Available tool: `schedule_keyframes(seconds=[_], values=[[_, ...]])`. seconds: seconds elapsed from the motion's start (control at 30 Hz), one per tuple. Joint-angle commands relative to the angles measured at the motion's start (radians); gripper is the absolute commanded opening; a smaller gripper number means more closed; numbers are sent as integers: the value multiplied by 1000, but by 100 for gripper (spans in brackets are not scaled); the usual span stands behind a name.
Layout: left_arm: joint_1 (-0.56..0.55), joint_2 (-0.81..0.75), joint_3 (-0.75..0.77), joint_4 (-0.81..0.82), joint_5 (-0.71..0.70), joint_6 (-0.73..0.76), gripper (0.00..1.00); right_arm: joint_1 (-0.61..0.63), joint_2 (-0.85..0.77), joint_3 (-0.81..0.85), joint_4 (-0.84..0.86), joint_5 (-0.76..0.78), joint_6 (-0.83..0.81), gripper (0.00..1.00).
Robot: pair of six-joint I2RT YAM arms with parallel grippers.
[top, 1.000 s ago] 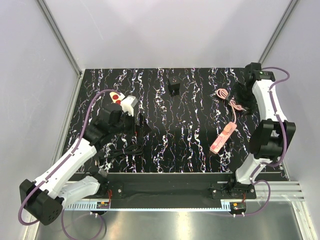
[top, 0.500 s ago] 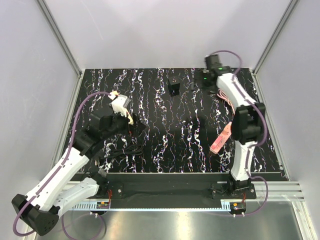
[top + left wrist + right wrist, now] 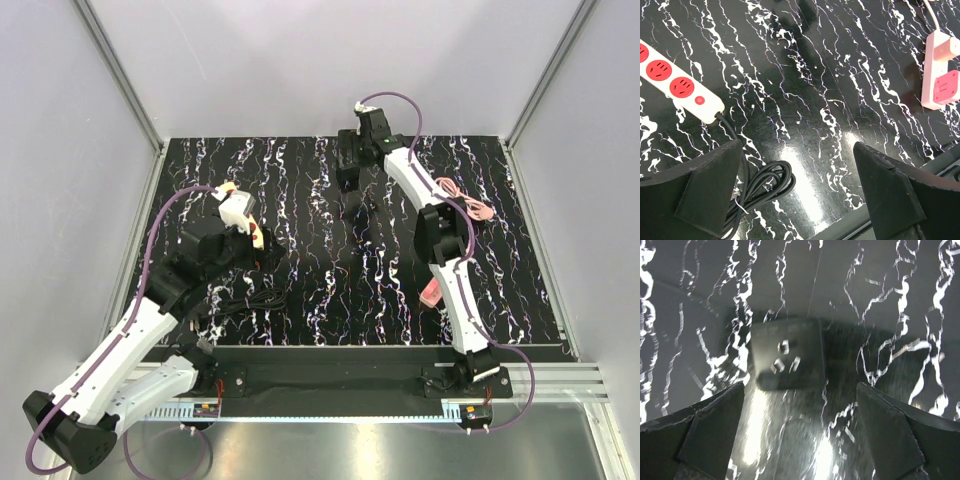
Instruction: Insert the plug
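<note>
The plug (image 3: 787, 360) is a black block with three metal prongs facing up, lying on the dark marbled table at the back centre. My right gripper (image 3: 800, 387) hangs open just over it, with nothing between its fingers; from above the right gripper (image 3: 350, 165) partly covers the plug (image 3: 347, 180). A white power strip with red sockets (image 3: 675, 82) lies at the left, and its black cable (image 3: 760, 187) is coiled near the front. My left gripper (image 3: 797, 147) is open and empty above the table beside that coil.
A pink power strip (image 3: 940, 75) lies right of centre, partly behind the right arm (image 3: 432, 292). Its pink cord (image 3: 468, 198) is looped at the back right. The metal rail (image 3: 330, 375) runs along the near edge.
The right arm has swung from the back right corner leftward to the back centre, over the plug. The left arm shifted slightly to the left early on, then held still.
</note>
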Motion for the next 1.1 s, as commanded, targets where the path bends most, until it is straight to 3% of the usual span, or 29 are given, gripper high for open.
schedule_keyframes(seconds=[0.0, 0.27, 0.4, 0.47, 0.5, 0.57, 0.63, 0.7, 0.73, 0.9, 1.0, 1.03, 1.07], values=[[0, -8, -1, 33, -34, 16, 99, 1, 53, 90, 50, 27, -67, 100], [0, 0, -3, 39, -57, 10, 99, 1, 113, 89, 145, -70, -101, 98], [0, 3, -1, 41, -54, 11, 99, 1, 142, 96, 176, -74, -112, 91], [0, 6, -3, 41, -55, 10, 99, 2, 150, 101, 194, -107, -117, 83], [0, 6, -3, 42, -54, 10, 99, 1, 153, 100, 202, -116, -115, 71], [2, 6, -3, 41, -57, 7, 99, 1, 156, 98, 226, -130, -112, 55], [2, 12, -5, 42, -61, 2, 99, 1, 150, 99, 240, -137, -111, 29], [2, 13, -5, 41, -66, -7, 99, 1, 125, 104, 242, -163, -103, 14], [3, 10, -6, 42, -67, -12, 99, 1, 110, 101, 242, -180, -98, 0], [18, 3, -2, 57, -42, -52, 99, 1, -143, -57, 246, -411, 15, 0], [58, 6, 51, 65, 101, -102, 97, 2, -338, -243, 294, -612, 122, 0], [80, 4, 66, 67, 136, -116, 97, 1, -393, -393, 329, -669, 153, 0], [90, 4, 96, 73, 206, -147, 97, 2, -513, -484, 445, -761, 229, 0]])
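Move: The black plug, prongs up on the table, lies about 2 cm ahead, 2 cm to the left and 5 cm below the open right hand. The white power strip is some 27 cm to the right hand's left and 4 cm back. The pink cable coil lies about 26 cm to its right and 1 cm back. From the left hand, the plug is roughly 39 cm ahead, 13 cm to the right and 19 cm down. The black plug is taken by the right hand, which sinks about 5 cm onto it while easing a little forward and left. The fingers close on its two sides, pause briefly, then carry it back some 8 cm, up about 6 cm and left towards the white power strip, the wrist rolling left side up and turning counter-clockwise, nearly 20 degrees each. ##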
